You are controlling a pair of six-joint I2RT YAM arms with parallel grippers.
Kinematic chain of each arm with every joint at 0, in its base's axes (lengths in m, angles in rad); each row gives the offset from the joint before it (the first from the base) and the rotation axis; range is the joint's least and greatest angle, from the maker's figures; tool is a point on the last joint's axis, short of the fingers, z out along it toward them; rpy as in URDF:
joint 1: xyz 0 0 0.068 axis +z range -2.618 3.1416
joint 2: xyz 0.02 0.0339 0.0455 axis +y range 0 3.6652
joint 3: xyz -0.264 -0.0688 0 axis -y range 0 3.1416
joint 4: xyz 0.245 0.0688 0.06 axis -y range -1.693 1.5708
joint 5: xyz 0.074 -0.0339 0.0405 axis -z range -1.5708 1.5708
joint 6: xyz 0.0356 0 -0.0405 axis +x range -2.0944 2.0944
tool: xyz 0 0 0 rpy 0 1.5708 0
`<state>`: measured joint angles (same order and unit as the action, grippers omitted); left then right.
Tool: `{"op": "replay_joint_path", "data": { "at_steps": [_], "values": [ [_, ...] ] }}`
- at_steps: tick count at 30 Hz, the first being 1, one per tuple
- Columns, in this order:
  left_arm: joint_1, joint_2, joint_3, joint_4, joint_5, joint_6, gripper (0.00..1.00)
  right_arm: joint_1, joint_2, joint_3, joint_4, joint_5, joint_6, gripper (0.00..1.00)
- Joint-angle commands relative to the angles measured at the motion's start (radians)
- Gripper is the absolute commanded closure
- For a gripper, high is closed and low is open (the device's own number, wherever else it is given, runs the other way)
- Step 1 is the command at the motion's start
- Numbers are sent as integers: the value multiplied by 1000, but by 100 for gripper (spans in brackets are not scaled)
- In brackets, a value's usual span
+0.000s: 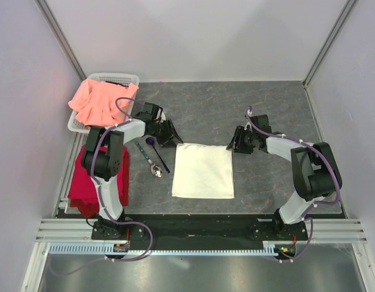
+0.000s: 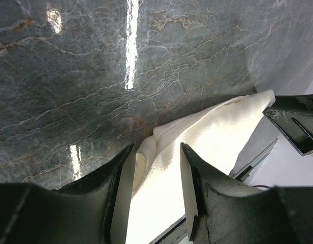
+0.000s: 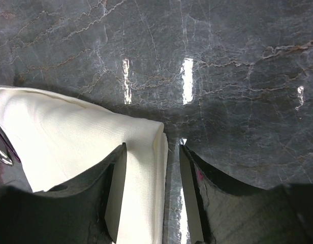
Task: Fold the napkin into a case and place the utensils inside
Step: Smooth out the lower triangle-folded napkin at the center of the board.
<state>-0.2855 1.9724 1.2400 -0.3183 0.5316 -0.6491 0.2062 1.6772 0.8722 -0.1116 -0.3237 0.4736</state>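
The cream-white napkin (image 1: pixel 203 170) lies folded flat in a rectangle on the dark table between the arms. My left gripper (image 1: pixel 171 139) is low at its far left corner. In the left wrist view the left gripper (image 2: pixel 156 150) stands open, with the raised napkin (image 2: pixel 207 137) corner between the jaws. My right gripper (image 1: pixel 234 145) is at the far right corner. In the right wrist view the right gripper (image 3: pixel 153 150) is open astride the layered napkin (image 3: pixel 70 132) edge. The utensils lie left of the napkin: a spoon (image 1: pixel 154 170) and a purple-headed piece (image 1: pixel 151 141).
A white basket (image 1: pixel 123 77) at the back left holds a salmon-pink cloth (image 1: pixel 102 100). A red cloth (image 1: pixel 84 182) lies by the left arm's base. Pale walls close in on the left, right and back.
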Motion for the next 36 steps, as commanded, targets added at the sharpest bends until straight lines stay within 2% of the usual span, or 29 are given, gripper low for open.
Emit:
{"op": "replay_joint_path", "data": {
  "at_steps": [1, 6, 8, 15, 19, 21, 22, 23, 26, 29, 32, 35, 36],
  "values": [
    [-4, 16, -4, 30, 33, 22, 55, -2, 15, 39, 35, -23, -18, 48],
    [-3, 29, 16, 21, 19, 19, 59, -4, 16, 39, 36, -14, -23, 51],
    [-3, 37, 29, 22, 19, 6, 63, -4, 21, 39, 38, -12, -23, 58],
    [-3, 57, 42, 56, 37, -61, 79, -13, 32, 42, 61, -18, -30, 70],
    [-3, 56, 38, 93, 64, -90, 85, -14, 42, 50, 75, -26, -35, 80],
    [-3, 52, 38, 99, 61, -101, 90, -13, 47, 51, 87, -34, -35, 90],
    [-3, 48, 35, 99, 50, -104, 97, -13, 49, 50, 90, -26, -32, 98],
    [2, 43, 32, 101, 42, -116, 98, -14, 42, 48, 90, -14, -30, 100],
    [23, -7, -19, 128, 12, -194, 98, -30, 0, 15, 90, 61, -7, 100],
    [42, -102, -140, 217, -22, -299, 98, -44, -74, -59, 153, 118, 2, 100],
    [40, -132, -197, 264, -4, -357, 98, -42, -60, -67, 171, 39, 10, 100],
    [39, -103, -183, 297, 80, -345, 98, -44, -28, -68, 196, 5, 17, 100],
    [39, -95, -179, 295, 91, -334, 89, -44, -24, -62, 196, -1, 13, 100]
  ]
}}
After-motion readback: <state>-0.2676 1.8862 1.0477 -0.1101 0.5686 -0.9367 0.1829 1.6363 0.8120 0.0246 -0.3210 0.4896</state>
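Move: The napkin's far-left corner is right at the left hand, between its open fingers and about 1 cm lower; its far-right corner is about 1 cm ahead of the right hand, likewise 1 cm below. The napkin's body spreads back from them, its middle some 8 cm back and 8 cm to the left of the right hand. From the left hand, the purple-headed spoon is about 4 cm back and 6 cm left, the green-handled spoon 5 cm back and 9 cm left. Down by about 1.5 cm, the left hand closes its fingers on the napkin's far-left corner, edges forward and right, then draws back about 2 cm while rising and turning roughly 10 degrees counter-clockwise. The right hand shuts on the far-right corner, easing forward about 1.5 cm and slightly right, then lifts a little; both end pinching the cloth. ##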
